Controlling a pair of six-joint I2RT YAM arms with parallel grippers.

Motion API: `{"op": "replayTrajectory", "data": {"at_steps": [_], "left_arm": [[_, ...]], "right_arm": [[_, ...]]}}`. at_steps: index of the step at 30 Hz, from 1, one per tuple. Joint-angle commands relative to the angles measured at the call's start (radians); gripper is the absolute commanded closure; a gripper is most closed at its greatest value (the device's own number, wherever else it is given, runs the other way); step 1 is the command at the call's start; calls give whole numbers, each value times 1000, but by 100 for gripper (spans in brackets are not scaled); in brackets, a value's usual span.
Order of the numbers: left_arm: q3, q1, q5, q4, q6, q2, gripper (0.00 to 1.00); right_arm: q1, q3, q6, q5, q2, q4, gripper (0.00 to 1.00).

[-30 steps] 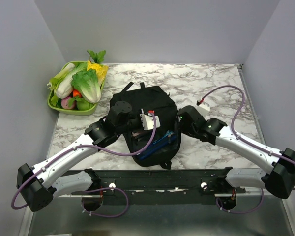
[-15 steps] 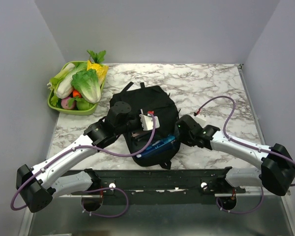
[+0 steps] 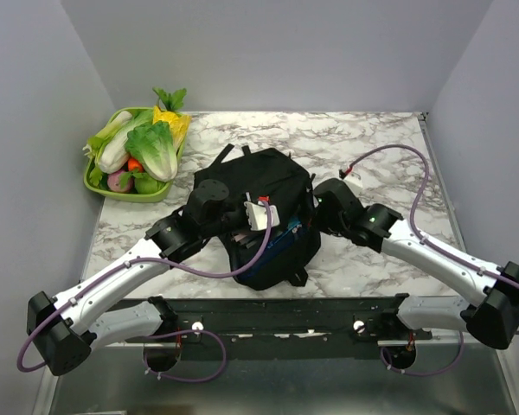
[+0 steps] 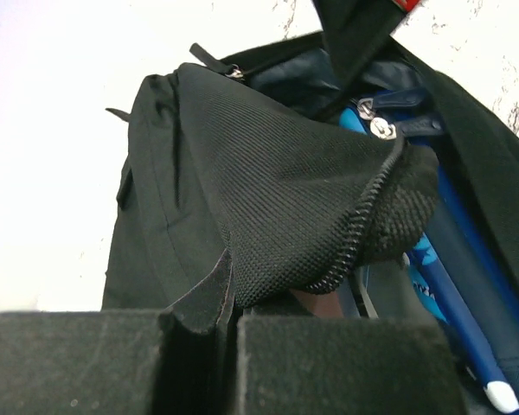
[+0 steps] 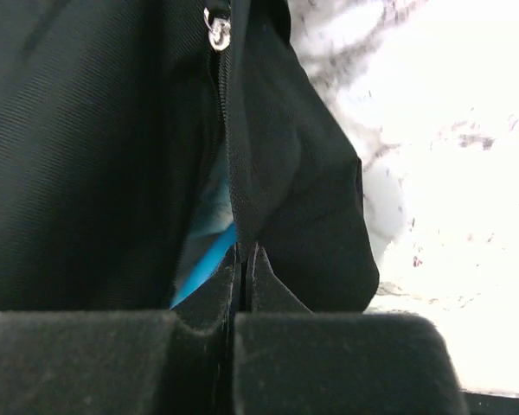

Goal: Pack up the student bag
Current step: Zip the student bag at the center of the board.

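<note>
The student bag (image 3: 258,183), a floppy black backpack, lies mid-table with its opening held between both arms. My left gripper (image 4: 229,285) is shut on a black mesh flap (image 4: 285,190) of the bag's rim and holds it up; from above its fingers sit at the bag's middle. My right gripper (image 5: 242,259) is shut on the zipper edge (image 5: 242,156) at the bag's right side (image 3: 317,218). A blue item (image 3: 277,242) lies inside the opening, its blue body (image 4: 454,294) showing beside a silver zipper pull (image 4: 379,127).
A green tray (image 3: 130,195) of toy vegetables stands at the back left. Grey walls close in the marble table (image 3: 381,147) on three sides. A black rail (image 3: 285,316) with both arm bases runs along the near edge.
My right gripper has closed on the bag's right edge and pulled it up and back. The bag's near end has bunched toward the centre. The left gripper has kept its hold.
</note>
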Motion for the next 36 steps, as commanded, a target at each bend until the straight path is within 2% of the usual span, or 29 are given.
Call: {"op": "replayTrajectory", "data": {"at_steps": [1, 7, 12, 14, 15, 16, 18, 19, 22, 24, 29, 36], "left_arm": [[3, -10, 55, 89, 1, -40, 98], [-4, -10, 60, 89, 3, -42, 98], [-1, -10, 65, 72, -2, -42, 97], [2, -10, 55, 75, -2, -42, 97], [3, -10, 52, 78, -2, -42, 97], [3, -9, 46, 78, -2, -42, 97], [6, -10, 46, 72, -3, -43, 97], [8, -10, 49, 65, -5, -43, 97], [19, -10, 60, 39, -16, -45, 97], [20, -10, 66, 29, -23, -49, 97], [-1, -10, 65, 23, -40, -74, 97], [-58, -10, 77, -29, -85, -138, 95]], "right_arm": [[9, 142, -76, 58, -52, -74, 99], [12, 45, -10, -26, -34, -126, 99], [47, -83, 13, -100, -68, -76, 99], [53, -124, 8, -126, -83, -67, 92], [53, -126, 2, -123, -116, -74, 86], [53, -124, -16, -109, -137, -86, 69], [53, -97, -50, -33, -192, -99, 53], [49, -80, -96, -1, -236, -100, 40], [-37, -8, -170, 37, -250, -102, 28], [-98, 20, -185, 18, -230, -102, 27], [-157, 12, -167, -2, -134, -45, 27], [-218, -14, -124, 8, -13, 77, 32]]}}
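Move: The right hand already pinches the bag's right side edge. The zipper pull on that side is roughly 6 cm ahead, about 1 cm to its left and nearly level with it. The blue pencil case sits some 8 cm left, 5 cm back and 6 cm lower, in the bag's mouth. From the left hand, which already holds the flap, the pull is about 8 cm ahead, 14 cm right and 8 cm lower. Keep the left gripper shut on the flap. With the right still pinching the bag's side edge, lift about 3 cm, then draw back and down, ending some 5 cm back from the start. Open the fingers wide to let go, lift some 9 cm while swinging forward and right, then sink forward over the zipper pull, fingers still open. ##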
